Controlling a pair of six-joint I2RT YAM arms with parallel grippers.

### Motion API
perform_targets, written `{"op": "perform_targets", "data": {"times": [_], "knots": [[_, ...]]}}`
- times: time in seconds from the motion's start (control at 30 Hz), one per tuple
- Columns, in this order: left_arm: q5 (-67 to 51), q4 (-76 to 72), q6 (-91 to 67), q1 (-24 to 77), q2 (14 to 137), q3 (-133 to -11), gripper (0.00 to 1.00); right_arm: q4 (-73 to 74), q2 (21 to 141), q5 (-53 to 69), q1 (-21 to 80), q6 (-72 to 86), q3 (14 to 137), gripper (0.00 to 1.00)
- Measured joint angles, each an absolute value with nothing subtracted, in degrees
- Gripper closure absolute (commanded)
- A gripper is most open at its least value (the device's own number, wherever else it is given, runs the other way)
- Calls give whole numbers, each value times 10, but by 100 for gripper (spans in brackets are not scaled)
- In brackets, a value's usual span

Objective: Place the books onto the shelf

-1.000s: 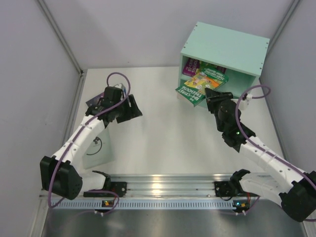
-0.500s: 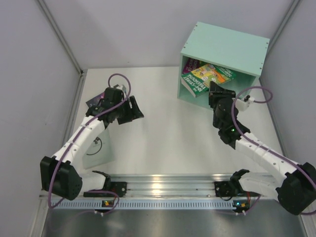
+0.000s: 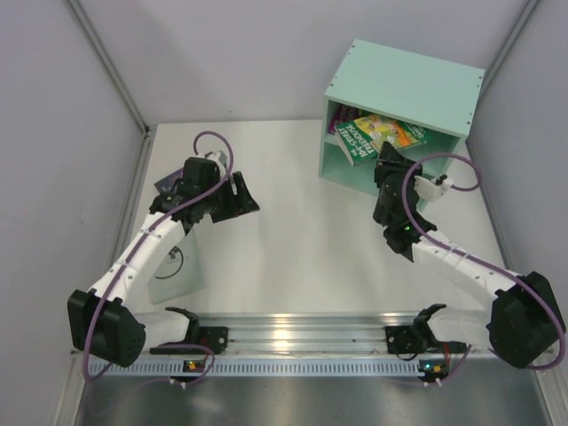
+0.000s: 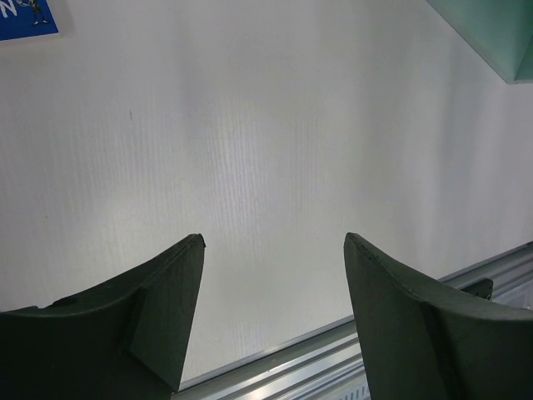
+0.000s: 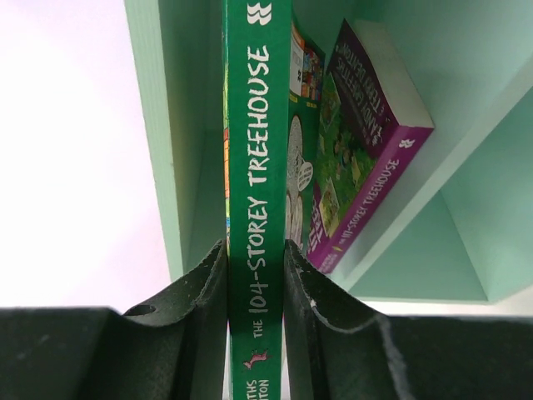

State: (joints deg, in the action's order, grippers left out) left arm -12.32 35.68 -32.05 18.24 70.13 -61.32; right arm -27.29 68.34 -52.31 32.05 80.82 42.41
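Observation:
The mint-green shelf (image 3: pixel 404 80) stands at the back right, its wall (image 5: pixel 154 125) close in the right wrist view. My right gripper (image 3: pixel 388 162) (image 5: pixel 256 250) is shut on the spine of a green book (image 5: pixel 258 192), which reaches into the shelf's upper compartment (image 3: pixel 380 133). A purple-and-green book (image 5: pixel 366 142) (image 3: pixel 342 118) leans inside, beside the green one. My left gripper (image 3: pixel 241 201) (image 4: pixel 275 240) hangs open over bare table with nothing between its fingers. A dark blue book (image 3: pixel 169 186) lies partly under the left arm, and its corner (image 4: pixel 25 15) shows in the left wrist view.
A pale flat sheet (image 3: pixel 177 271) lies on the table by the left arm. An aluminium rail (image 3: pixel 293 342) runs along the near edge. Grey walls close in on both sides. One corner of the shelf (image 4: pixel 491 33) shows in the left wrist view.
My right gripper has carried the green book from in front of the shelf up and into its upper compartment. The left arm has barely moved.

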Motion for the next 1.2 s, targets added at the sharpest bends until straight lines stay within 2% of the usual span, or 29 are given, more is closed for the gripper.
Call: {"op": "perform_targets", "data": {"times": [0.23, 0.73, 1.2], "knots": [[-133, 356, -314, 183, 701, -613, 27, -282, 692, -569, 320, 815, 427, 100], [-150, 356, -300, 182, 702, -613, 27, -369, 806, -629, 317, 777, 508, 100], [-156, 356, -298, 182, 700, -613, 27, -378, 922, -642, 316, 783, 580, 100]]}}
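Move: The right hand holds the green book half in the upper compartment. The purple book lying there is about 11 cm ahead, 5 cm left and 5 cm lower. The shelf's left wall is roughly 14 cm ahead, 14 cm left and 5 cm lower. From the idle left hand, the purple book is some 21 cm ahead, 30 cm right and about 6 cm higher. Right hand carries its pinched green book about 7 cm forward into the upper compartment, turning roughly 10 degrees clockwise. ##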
